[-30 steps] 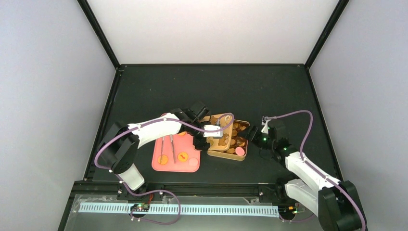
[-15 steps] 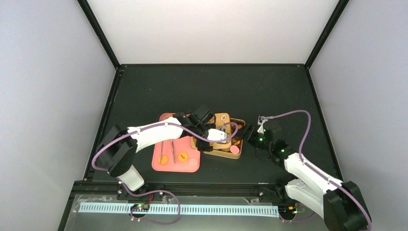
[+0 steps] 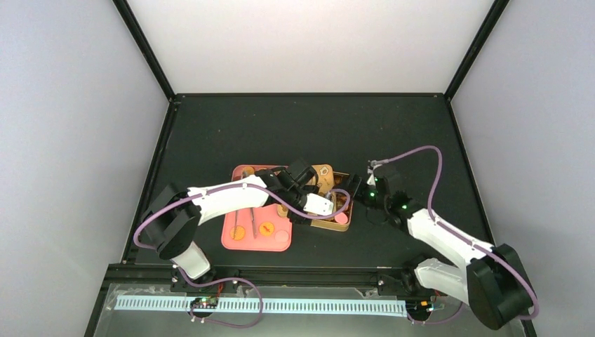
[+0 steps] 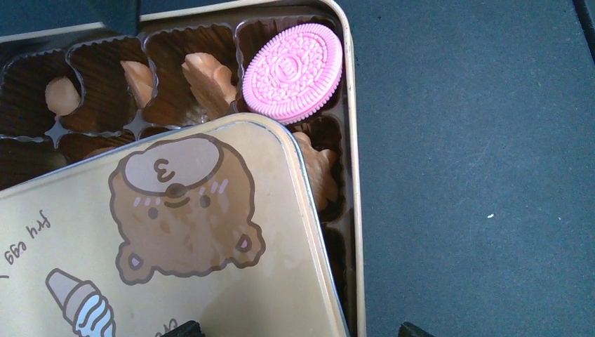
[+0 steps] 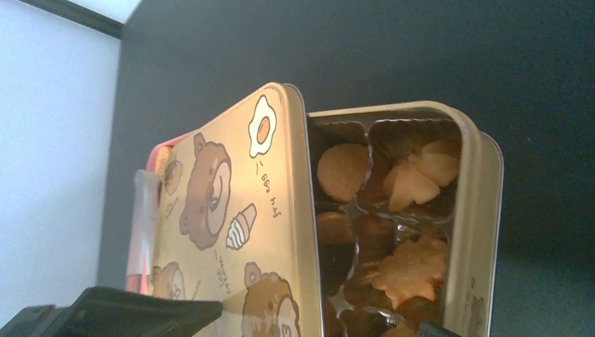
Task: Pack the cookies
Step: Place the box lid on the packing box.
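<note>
A gold tin [image 3: 349, 223] holds orange cookies [image 5: 412, 270] in the cups of a brown plastic tray, and one pink cookie [image 4: 291, 72] lies in a corner cup. Its bear-printed lid [image 4: 175, 232] lies askew over most of the tin, also seen as lid [image 5: 231, 203] covering the left part. My left gripper [image 4: 300, 330] hovers open, one tip above the lid, the other above the table beside the tin rim [image 4: 353, 210]. My right gripper [image 5: 326, 319] is open too, one finger over the lid, the other over the tin's open part. At least three more orange cookies [image 3: 266, 228] rest on the pink tray [image 3: 281, 243].
Metal tongs [image 3: 250, 221] lie on the pink tray, left of the tin. Both arms crowd over the tin, the left gripper [image 3: 303, 200] from the left and the right gripper [image 3: 354, 188] from the right. Dark tabletop surrounds them; black frame rails edge it.
The lid has slid over more of the tin, and the tin sits a little further left. The left wrist shifted right and nearer. The right arm reached left towards the tin.
</note>
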Controlling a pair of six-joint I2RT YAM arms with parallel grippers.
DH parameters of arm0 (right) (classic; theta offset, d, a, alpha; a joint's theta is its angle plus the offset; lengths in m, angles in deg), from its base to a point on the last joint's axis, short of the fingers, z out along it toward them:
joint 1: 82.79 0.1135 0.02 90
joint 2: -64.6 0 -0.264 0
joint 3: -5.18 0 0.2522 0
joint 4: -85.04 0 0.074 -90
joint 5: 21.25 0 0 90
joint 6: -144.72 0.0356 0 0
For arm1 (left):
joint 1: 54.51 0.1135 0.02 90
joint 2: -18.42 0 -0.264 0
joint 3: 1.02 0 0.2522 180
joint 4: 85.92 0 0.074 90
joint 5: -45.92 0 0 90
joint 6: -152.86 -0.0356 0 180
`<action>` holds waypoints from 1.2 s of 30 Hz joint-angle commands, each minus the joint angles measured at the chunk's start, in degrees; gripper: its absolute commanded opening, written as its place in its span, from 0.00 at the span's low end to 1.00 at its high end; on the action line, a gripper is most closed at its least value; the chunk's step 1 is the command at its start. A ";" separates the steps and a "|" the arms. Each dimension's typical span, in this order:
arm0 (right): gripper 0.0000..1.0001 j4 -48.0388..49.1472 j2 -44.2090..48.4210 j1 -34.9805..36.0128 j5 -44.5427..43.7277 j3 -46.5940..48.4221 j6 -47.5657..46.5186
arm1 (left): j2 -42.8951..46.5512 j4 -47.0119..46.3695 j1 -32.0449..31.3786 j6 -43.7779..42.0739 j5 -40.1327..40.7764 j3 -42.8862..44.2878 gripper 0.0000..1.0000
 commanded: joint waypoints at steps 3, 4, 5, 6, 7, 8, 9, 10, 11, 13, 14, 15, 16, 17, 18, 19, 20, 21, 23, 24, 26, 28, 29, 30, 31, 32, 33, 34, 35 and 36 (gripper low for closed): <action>0.89 -6.20 -7.13 6.54 -10.13 7.79 -6.98 | 0.49 1.46 -0.94 -0.48 -0.38 -0.97 0.73; 0.89 -6.61 -8.22 7.17 -10.96 8.50 -7.29 | 0.73 1.62 -0.99 -0.53 -0.41 -0.83 0.73; 0.89 -7.21 -9.01 7.84 -11.89 9.10 -7.61 | 0.99 1.92 -1.03 -0.32 -0.37 -0.66 0.72; 0.89 -7.80 -10.03 8.50 -13.05 9.67 -8.07 | 1.40 2.18 -1.02 -0.08 -0.53 -0.42 0.72; 0.89 -8.74 -10.85 9.18 -14.57 10.21 -8.47 | 1.88 2.65 -1.03 0.30 -0.60 -0.19 0.72; 0.89 -9.76 -11.72 9.82 -16.00 10.68 -8.88 | 2.40 3.05 -0.95 0.61 -0.52 -0.02 0.72; 0.89 -10.71 -12.68 10.24 -17.41 10.99 -9.12 | 3.13 3.39 -0.94 0.92 -0.53 0.16 0.72; 0.89 -11.56 -13.56 10.59 -18.57 11.20 -9.30 | 4.04 3.74 -0.95 1.06 -0.65 0.15 0.72; 0.89 -12.04 -14.18 10.70 -19.36 11.11 -9.41 | 4.71 3.97 -0.94 1.15 -0.87 0.05 0.72; 0.88 -12.24 -15.13 10.94 -20.48 10.60 -9.32 | 5.98 4.47 -0.94 1.63 -1.06 -0.11 0.73; 0.88 -12.21 -15.43 10.96 -21.04 10.22 -9.21 | 6.45 4.71 -0.88 1.95 -1.18 -0.18 0.73; 0.87 -12.21 -15.62 10.97 -21.40 9.88 -9.02 | 7.09 5.04 -0.81 2.35 -1.28 -0.22 0.73; 0.87 -12.14 -15.60 10.97 -21.55 9.66 -8.89 | 7.68 5.46 -0.59 2.86 -1.31 -0.10 0.73; 0.87 -12.12 -15.54 10.97 -21.59 9.52 -8.86 | 8.42 6.15 -0.22 3.53 -1.53 0.24 0.73; 0.87 -12.18 -15.44 10.97 -21.60 9.51 -8.86 | 9.35 7.10 0.40 4.15 -1.94 0.73 0.74; 0.87 -12.32 -15.21 10.97 -21.75 9.57 -8.84 | 10.30 7.97 1.21 4.85 -2.39 1.30 0.75; 0.87 -12.51 -15.00 10.94 -21.82 9.66 -8.85 | 11.37 8.98 2.57 5.46 -2.99 1.92 0.76; 0.87 -12.74 -14.80 10.95 -21.91 9.68 -8.86 | 12.15 10.56 4.33 5.80 -3.97 2.48 0.77; 0.87 -12.86 -14.14 10.96 -21.83 9.56 -8.90 | 13.42 12.21 8.88 5.70 -5.74 3.20 0.77; 0.86 -12.83 -13.93 10.94 -21.79 9.51 -8.80 | 13.54 12.69 11.34 4.98 -5.65 3.22 0.78; 0.86 -12.64 -13.41 10.94 -21.19 9.37 -8.62 | 13.00 13.28 16.26 3.02 -4.17 2.99 0.77; 0.86 -12.32 -13.01 10.97 -20.65 9.21 -8.37 | 11.00 13.00 20.99 1.99 -2.08 2.90 0.77; 0.86 -12.11 -12.79 10.92 -20.38 9.16 -8.27 | 9.69 12.94 22.85 1.65 -1.01 3.06 0.76; 0.86 -11.92 -12.66 10.96 -20.10 9.15 -8.22 | 8.22 12.60 24.30 1.36 0.09 3.12 0.75; 0.87 -11.86 -12.54 10.94 -19.82 9.15 -8.12 | 6.88 11.78 25.33 1.29 1.29 2.95 0.74; 0.86 -11.78 -12.51 10.92 -19.65 9.15 -7.97 | 5.75 10.76 25.79 1.01 2.41 2.55 0.74; 0.86 -11.68 -12.45 10.95 -19.35 9.20 -7.83 | 4.76 9.56 25.93 0.75 3.18 2.00 0.73; 0.86 -11.57 -12.26 10.94 -19.06 9.22 -7.66 | 3.86 8.25 25.91 0.71 3.54 1.42 0.73; 0.86 -11.52 -12.01 10.96 -18.84 9.16 -7.52 | 2.62 7.22 25.82 1.08 3.40 1.32 0.73; 0.86 -11.43 -11.85 10.95 -18.72 9.15 -7.29 | 1.47 6.61 25.60 1.57 3.16 1.57 0.72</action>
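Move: The box lid lies skewed to the left across the packing box; its middle is about 7 cm ahead of the left hand, 3 cm to its right and 2 cm lower. From that hand, the packing box's middle is some 4 cm ahead and 7 cm right, and the pink tray about 15 cm left and 2 cm ahead. From the right hand, the lid's middle is roughly 13 cm left, 1 cm ahead and 4 cm down. The lid's left side is what the left hand goes round to: open, it lifts about 7 cm off the near edge, swings forward and left some 17 cm while turning nearly 30 degrees counter-clockwise, then sinks beside the lid over the pink tray. The right hand, also open, edges left and then down a few centimetres onto the lid's right edge, its left side dipping about 20 degrees, and stays there. ##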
